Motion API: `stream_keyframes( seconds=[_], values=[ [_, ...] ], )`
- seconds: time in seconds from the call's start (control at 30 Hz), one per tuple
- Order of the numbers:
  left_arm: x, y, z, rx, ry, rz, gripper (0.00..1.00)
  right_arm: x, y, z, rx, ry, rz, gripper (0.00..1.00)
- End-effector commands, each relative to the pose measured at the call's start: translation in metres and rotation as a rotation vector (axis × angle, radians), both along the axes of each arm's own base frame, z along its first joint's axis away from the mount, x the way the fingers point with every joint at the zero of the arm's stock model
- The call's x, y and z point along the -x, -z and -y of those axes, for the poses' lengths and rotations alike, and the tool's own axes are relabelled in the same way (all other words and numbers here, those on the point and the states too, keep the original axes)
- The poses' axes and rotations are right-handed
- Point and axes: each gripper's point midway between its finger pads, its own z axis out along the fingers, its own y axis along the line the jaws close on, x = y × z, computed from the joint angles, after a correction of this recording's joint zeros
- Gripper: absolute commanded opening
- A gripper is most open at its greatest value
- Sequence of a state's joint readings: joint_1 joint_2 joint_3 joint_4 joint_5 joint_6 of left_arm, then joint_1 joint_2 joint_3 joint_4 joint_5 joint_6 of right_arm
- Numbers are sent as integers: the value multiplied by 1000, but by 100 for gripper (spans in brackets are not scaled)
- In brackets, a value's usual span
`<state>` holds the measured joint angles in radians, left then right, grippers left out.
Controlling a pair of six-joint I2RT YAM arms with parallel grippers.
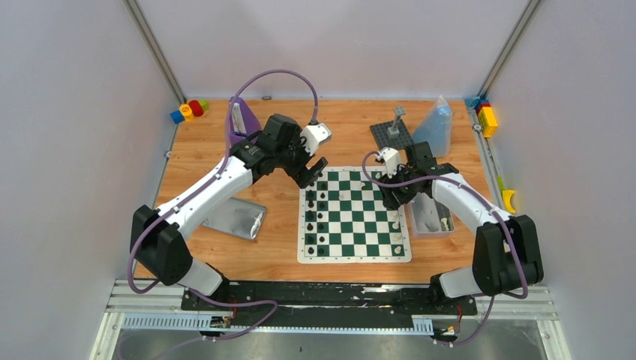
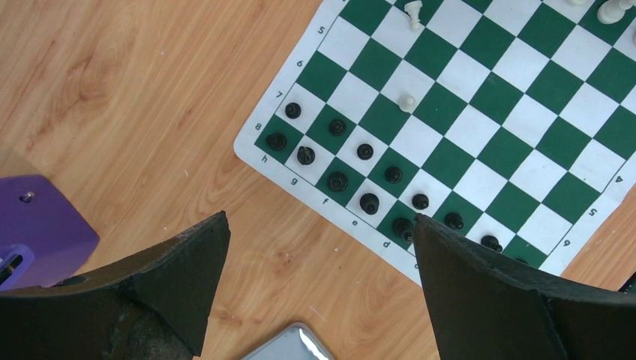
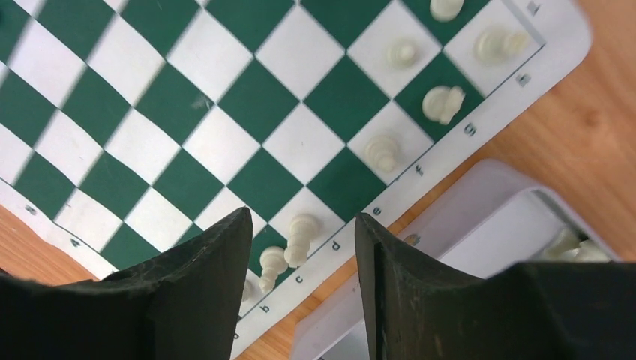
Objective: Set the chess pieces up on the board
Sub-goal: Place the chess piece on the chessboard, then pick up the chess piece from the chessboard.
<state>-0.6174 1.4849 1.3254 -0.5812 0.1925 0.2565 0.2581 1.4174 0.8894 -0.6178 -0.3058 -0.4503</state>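
Observation:
The green and white board lies in the middle of the table. Black chess pieces fill its two left columns, and white chess pieces stand along its right side. My left gripper hovers wide open over the board's far left corner; in its wrist view the left gripper holds nothing, with black pieces in two rows beyond it. My right gripper is open over the board's right edge. A white piece stands free on the edge square between its fingers, beside another white piece.
A tin holding white pieces sits against the board's right edge. A silver tray lies left of the board. A purple box, a studded plate, a blue bag and toy blocks stand at the back.

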Motion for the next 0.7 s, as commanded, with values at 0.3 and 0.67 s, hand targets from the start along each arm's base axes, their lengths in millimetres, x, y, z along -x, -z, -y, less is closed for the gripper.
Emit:
stream_keyframes(
  seconds=[0.3,0.67],
  values=[
    [-35,-30,-46,155,-222,16,99,-57,-40,-98,-228,-127,34,54],
    [-47,-46,-92,235,-343,21,100,-73,-6,-148,-154,-228,6,51]
  ],
)
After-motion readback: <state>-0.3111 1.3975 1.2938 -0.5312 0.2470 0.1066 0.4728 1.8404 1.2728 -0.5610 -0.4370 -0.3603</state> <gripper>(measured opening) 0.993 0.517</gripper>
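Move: Forward-left of the right hand, the loose white pawn stands about 6 cm ahead, 15 cm to the left and 4 cm below. The white piece just set down is 1 cm back and 1 cm right of this hand; another stray white piece stands about 10 cm ahead and 8 cm left, and the nearest black pawn some 6 cm left of the white pawn, level with it. From the left hand the white pawn is about 11 cm right, straight across, and 17 cm lower. Leaving the piece just placed, the half-open right hand arcs about 13 cm left and 5 cm forward across the board towards the loose white pawn, first rising some 4 cm, then sinking about 5 cm, turning slightly counter-clockwise. The left arm, empty and wide open, clears away from the board, about 10 cm left, 5 cm forward and a little up. ##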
